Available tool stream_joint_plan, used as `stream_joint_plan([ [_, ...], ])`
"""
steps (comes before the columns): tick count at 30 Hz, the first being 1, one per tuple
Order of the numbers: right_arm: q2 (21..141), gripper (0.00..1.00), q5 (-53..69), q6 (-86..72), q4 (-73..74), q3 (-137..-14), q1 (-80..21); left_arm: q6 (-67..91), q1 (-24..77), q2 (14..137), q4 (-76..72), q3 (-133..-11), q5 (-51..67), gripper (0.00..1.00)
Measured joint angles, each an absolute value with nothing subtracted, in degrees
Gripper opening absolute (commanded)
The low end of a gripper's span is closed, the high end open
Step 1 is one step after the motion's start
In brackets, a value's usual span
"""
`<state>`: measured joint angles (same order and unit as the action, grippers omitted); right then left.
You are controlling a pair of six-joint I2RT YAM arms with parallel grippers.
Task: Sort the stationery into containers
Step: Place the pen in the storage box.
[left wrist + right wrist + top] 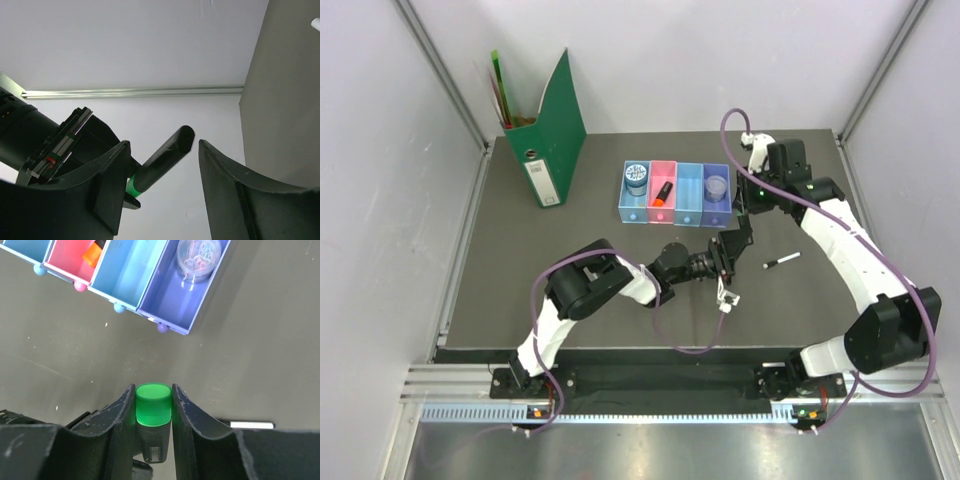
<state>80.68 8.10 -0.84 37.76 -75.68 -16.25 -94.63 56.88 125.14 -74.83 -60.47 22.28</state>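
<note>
My right gripper point(153, 388) is shut on the green cap of the black marker point(153, 407), holding it above the dark table, near the trays. The marker's black barrel point(162, 161) sticks out between the jaws of my left gripper point(164, 145), which stands open with a gap beside the barrel. Both grippers meet mid-table point(732, 245). The orange highlighter point(662, 192) lies in the pink tray point(663, 168). A tub with a blue lid sits in the blue tray point(634, 208), a clear tub of paper clips in the purple tray point(170, 310). The light blue tray point(130, 275) holds nothing.
A pen point(781, 261) lies on the table right of the grippers, and its white end point(252, 425) shows in the right wrist view. The tall green file holder point(550, 140) stands at the back left. White walls enclose the table.
</note>
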Motion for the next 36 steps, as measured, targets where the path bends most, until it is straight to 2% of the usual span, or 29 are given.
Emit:
stream_joint_plan([
  [1, 80.44, 0.13, 8.12, -0.93, 37.8, -75.26, -16.36, -94.63, 56.88, 125.34, -74.83, -60.88, 22.28, 0.61],
  [3, 79.85, 0.13, 8.19, -1.21, 37.8, -74.04, -16.58, -94.61, 56.88, 125.64, -74.83, -61.47, 22.28, 0.52],
  [5, 79.5, 0.13, 8.25, -1.34, 37.8, -73.1, -16.78, -94.43, 56.88, 125.91, -74.87, -61.98, 22.28, 0.39],
  [7, 79.37, 0.13, 8.29, -1.56, 37.8, -72.73, -16.93, -94.3, 56.88, 126.17, -74.74, -62.17, 22.37, 0.2],
  [11, 79.35, 0.17, 7.66, -1.69, 37.67, -72.2, -17.04, -95.44, 57.12, 126.34, -76.64, -63.0, 23.29, 0.15],
  [12, 79.26, 0.21, 7.6, -1.69, 37.69, -72.1, -17.06, -95.55, 57.23, 126.34, -76.66, -63.0, 23.18, 0.14],
  [13, 79.26, 0.39, 7.57, -1.72, 37.69, -72.03, -17.08, -95.5, 57.19, 126.34, -76.62, -63.0, 23.33, 0.13],
  [16, 79.24, 0.68, 8.01, -1.93, 37.52, -72.03, -17.08, -95.29, 57.12, 126.34, -76.55, -63.0, 23.27, 0.11],
  [18, 79.24, 0.77, 8.67, -2.07, 37.47, -72.03, -17.15, -95.0, 57.1, 126.37, -76.23, -62.89, 23.11, 0.11],
  [19, 79.24, 0.86, 8.95, -2.07, 37.47, -72.03, -17.15, -94.85, 57.08, 126.37, -76.18, -62.83, 23.11, 0.11],
  [20, 79.24, 0.89, 9.13, -2.09, 37.47, -72.03, -17.15, -94.74, 57.04, 126.37, -76.14, -62.76, 23.05, 0.11],
  [25, 79.24, 0.92, 9.69, -2.42, 37.41, -72.12, -16.36, -94.15, 56.95, 126.37, -76.05, -62.04, 21.04, 0.07],
  [28, 78.87, 0.93, 9.21, -3.77, 37.3, -72.14, -14.39, -92.42, 56.95, 125.1, -75.24, -60.03, 17.39, 0.02],
  [36, 77.71, 0.9, 2.92, -4.97, 36.32, -73.25, -4.86, -78.5, 56.18, 109.08, -66.22, -57.23, -3.2, 0.0],
])
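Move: The green-capped pen is held by its cap in the right fingers, its middle about 3 cm back of and 3 cm below that hand. Its dark lower end reaches between the open left fingers, with its middle some 3 cm ahead, 1 cm right and 2 cm above the left hand. From the left hand, the storage box's middle is about 17 cm ahead, 14 cm left, 16 cm down; a white marker lies level with it, 11 cm right, 18 cm down. The left fingers close on the pen's dark end while the right, easing about 2 cm back and down, still grips the cap; only then do the right fingers open wide, and that hand swings some 9 cm right, away from the pen. The left carries the pen up, left and forward towards the storage box, about 12 cm, turning some 30 degrees, mainly counter-clockwise. ##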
